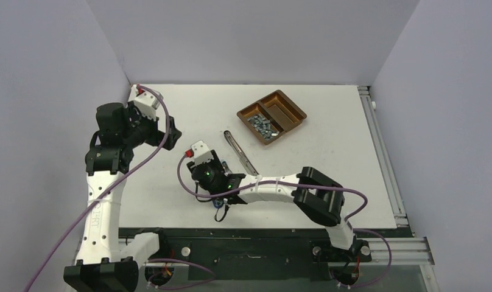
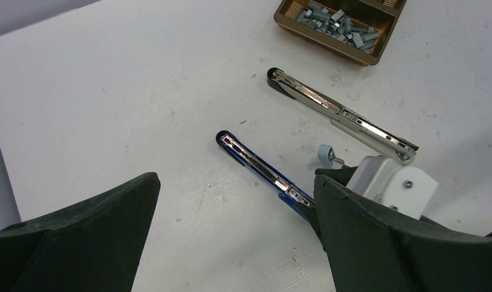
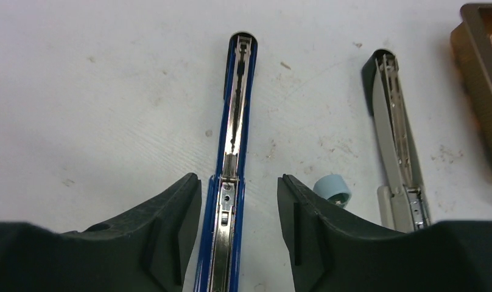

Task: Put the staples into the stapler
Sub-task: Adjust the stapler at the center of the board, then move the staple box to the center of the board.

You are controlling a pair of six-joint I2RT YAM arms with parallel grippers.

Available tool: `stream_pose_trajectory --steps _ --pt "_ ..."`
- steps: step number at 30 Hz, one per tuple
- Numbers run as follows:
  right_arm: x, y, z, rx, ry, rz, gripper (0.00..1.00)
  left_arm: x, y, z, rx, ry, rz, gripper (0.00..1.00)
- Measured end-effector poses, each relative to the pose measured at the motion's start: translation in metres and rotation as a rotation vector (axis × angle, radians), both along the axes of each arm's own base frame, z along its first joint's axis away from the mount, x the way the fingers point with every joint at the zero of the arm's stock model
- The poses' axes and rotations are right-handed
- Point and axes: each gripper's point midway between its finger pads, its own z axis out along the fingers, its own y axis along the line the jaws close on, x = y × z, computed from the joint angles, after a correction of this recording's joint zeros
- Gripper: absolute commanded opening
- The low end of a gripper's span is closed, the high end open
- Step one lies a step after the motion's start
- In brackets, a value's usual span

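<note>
A blue stapler [image 3: 234, 121] lies opened flat on the white table, its silver staple channel facing up. My right gripper [image 3: 238, 179] is above its rear part with the jaws open; the right finger stands clearly off it and the left finger is close beside it. A second, grey stapler [image 3: 394, 140] lies open to its right. The staples [image 1: 262, 126] are piled in one compartment of a brown tray [image 1: 292, 111] at the back; they also show in the left wrist view as staples [image 2: 338, 24]. My left gripper [image 2: 235, 176] hovers wide open and empty, to the left of the blue stapler [image 2: 256, 164].
A small pale blue cap [image 3: 332, 188] lies between the two staplers, just beside my right finger. The grey stapler [image 1: 240, 149] lies slantwise between the right gripper [image 1: 216, 173] and the tray. Walls close the table on the left, back and right.
</note>
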Motion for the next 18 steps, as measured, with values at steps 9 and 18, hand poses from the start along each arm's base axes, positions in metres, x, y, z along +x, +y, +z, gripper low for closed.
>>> stream_pose_trajectory --steps 9,18 --pt "0.066 -0.032 0.091 0.154 -0.02 0.047 0.81 0.005 0.001 0.01 0.013 0.007 -0.009 0.96" --pt "0.255 -0.211 0.116 0.227 -0.052 -0.306 0.77 0.008 0.001 -0.002 0.035 0.061 -0.035 0.96"
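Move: My right hand, already empty, hovers about 7 cm above the middle of the opened blue stapler. The brown tray I head for lies some 20 cm ahead and 22 cm to my right, about 6 cm lower. On the way, the grey stapler's middle is about 4 cm ahead and 13 cm right, the staple remover level with me and 7 cm right. From my left hand, the tray is roughly 16 cm ahead, 32 cm right and far below. Leaving the blue stapler, my right hand first climbs nearly straight up, then sweeps fast forward and to the right, about 26 cm out and 21 cm across, still rising gently, until it is high over the far side of the brown tray. On the way I open the half-open fingers wide and swing the hand some 15 degrees clockwise, its left side lifting; I touch nothing. ##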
